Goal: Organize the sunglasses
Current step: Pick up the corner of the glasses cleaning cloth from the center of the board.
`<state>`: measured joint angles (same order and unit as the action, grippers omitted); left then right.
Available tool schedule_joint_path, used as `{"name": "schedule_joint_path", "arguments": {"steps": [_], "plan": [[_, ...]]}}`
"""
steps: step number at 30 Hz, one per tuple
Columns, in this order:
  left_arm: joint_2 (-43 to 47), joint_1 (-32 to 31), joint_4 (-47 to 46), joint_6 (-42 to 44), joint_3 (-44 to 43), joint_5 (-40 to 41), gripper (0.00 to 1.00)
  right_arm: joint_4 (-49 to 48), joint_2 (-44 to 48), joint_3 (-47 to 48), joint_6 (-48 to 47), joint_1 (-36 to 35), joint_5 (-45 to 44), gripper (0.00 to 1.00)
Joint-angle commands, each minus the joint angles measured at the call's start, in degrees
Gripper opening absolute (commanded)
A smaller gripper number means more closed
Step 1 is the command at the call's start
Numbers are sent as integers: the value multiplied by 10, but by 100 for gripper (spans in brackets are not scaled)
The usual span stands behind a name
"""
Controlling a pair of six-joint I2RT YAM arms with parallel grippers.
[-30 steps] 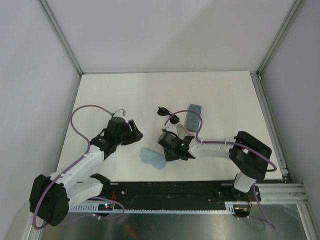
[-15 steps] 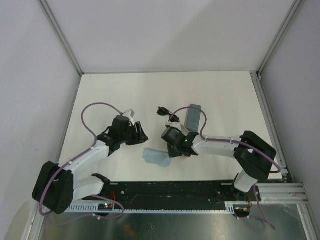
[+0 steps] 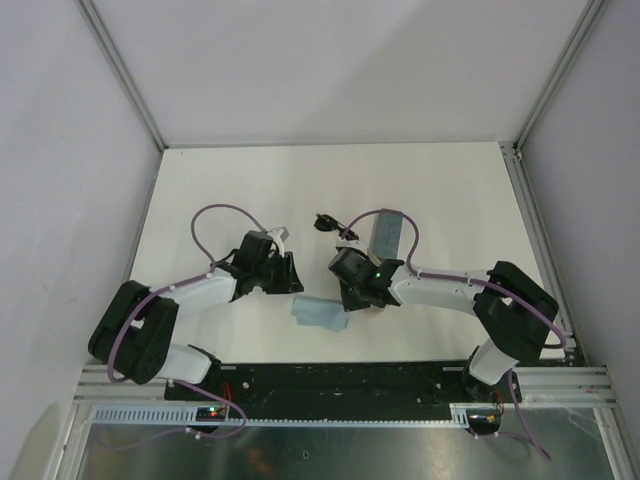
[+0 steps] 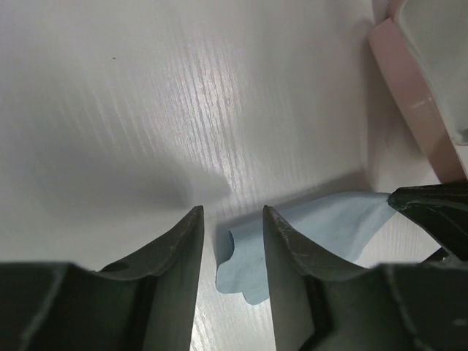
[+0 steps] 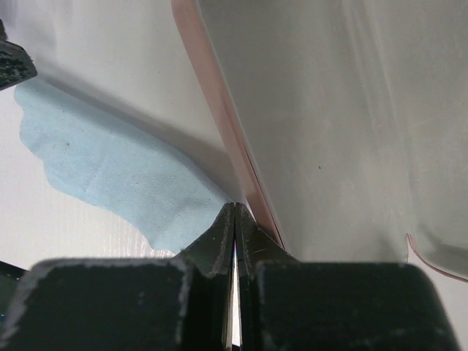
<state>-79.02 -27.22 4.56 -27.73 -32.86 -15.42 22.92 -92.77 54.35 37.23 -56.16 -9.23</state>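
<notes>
The black wire-framed sunglasses (image 3: pixel 329 222) lie behind both arms, just left of a grey-blue case (image 3: pixel 386 232); no gripper touches them. A light-blue cloth (image 3: pixel 318 314) lies between the arms. My right gripper (image 3: pixel 350 300) (image 5: pixel 235 207) is shut on the right corner of that cloth (image 5: pixel 110 164), holding it slightly off the table beside a pink-edged case (image 5: pixel 219 110). The left gripper (image 3: pixel 293 281) (image 4: pixel 232 213) is open and low over the table. Its fingers stand astride the free left end of the cloth (image 4: pixel 256 256) without pinching it.
The pink-edged case (image 4: pixel 409 95) rises at the upper right of the left wrist view, close behind the cloth. The two grippers are a short way apart. Metal posts and white walls bound the table (image 3: pixel 240 180) on three sides.
The left gripper has swung right up to the cloth's end and narrowed its jaws. The right gripper has shut on the cloth's other corner, and the cloth has shifted slightly right.
</notes>
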Motion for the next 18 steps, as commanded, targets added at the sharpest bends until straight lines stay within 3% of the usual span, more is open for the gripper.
{"name": "schedule_joint_path", "arguments": {"steps": [1, 11, 15, 18], "plan": [[-22, -5, -20, 26, -18, -42, 39, 5, -2, 16, -10, 2, 2, 0], [46, -11, -17, -14, 51, -58, 27, -5, -13, 17, -9, 4, 8, 2], [50, -10, -16, -15, 51, -60, 5, -11, -14, 19, -7, 5, 7, 16], [52, -10, -16, -17, 41, -43, 1, -5, -7, 26, -9, 4, 4, 26]]}}
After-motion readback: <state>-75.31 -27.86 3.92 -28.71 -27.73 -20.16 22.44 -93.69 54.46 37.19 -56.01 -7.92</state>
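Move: The free left corner of the light-blue cleaning cloth lies about 3 cm back from the left hand, level sideways and 1 cm below it. From that hand, the black sunglasses lie some 12 cm ahead and 8 cm right; the open pink case, roughly 1 cm ahead and 15 cm right. For the right hand, still shut on the cloth's other corner, that left corner is about 2 cm ahead and 10 cm left, 1 cm lower. Left hand draws back about 3 cm and pinches the cloth's free corner; right fingers, nearly still, begin opening. ##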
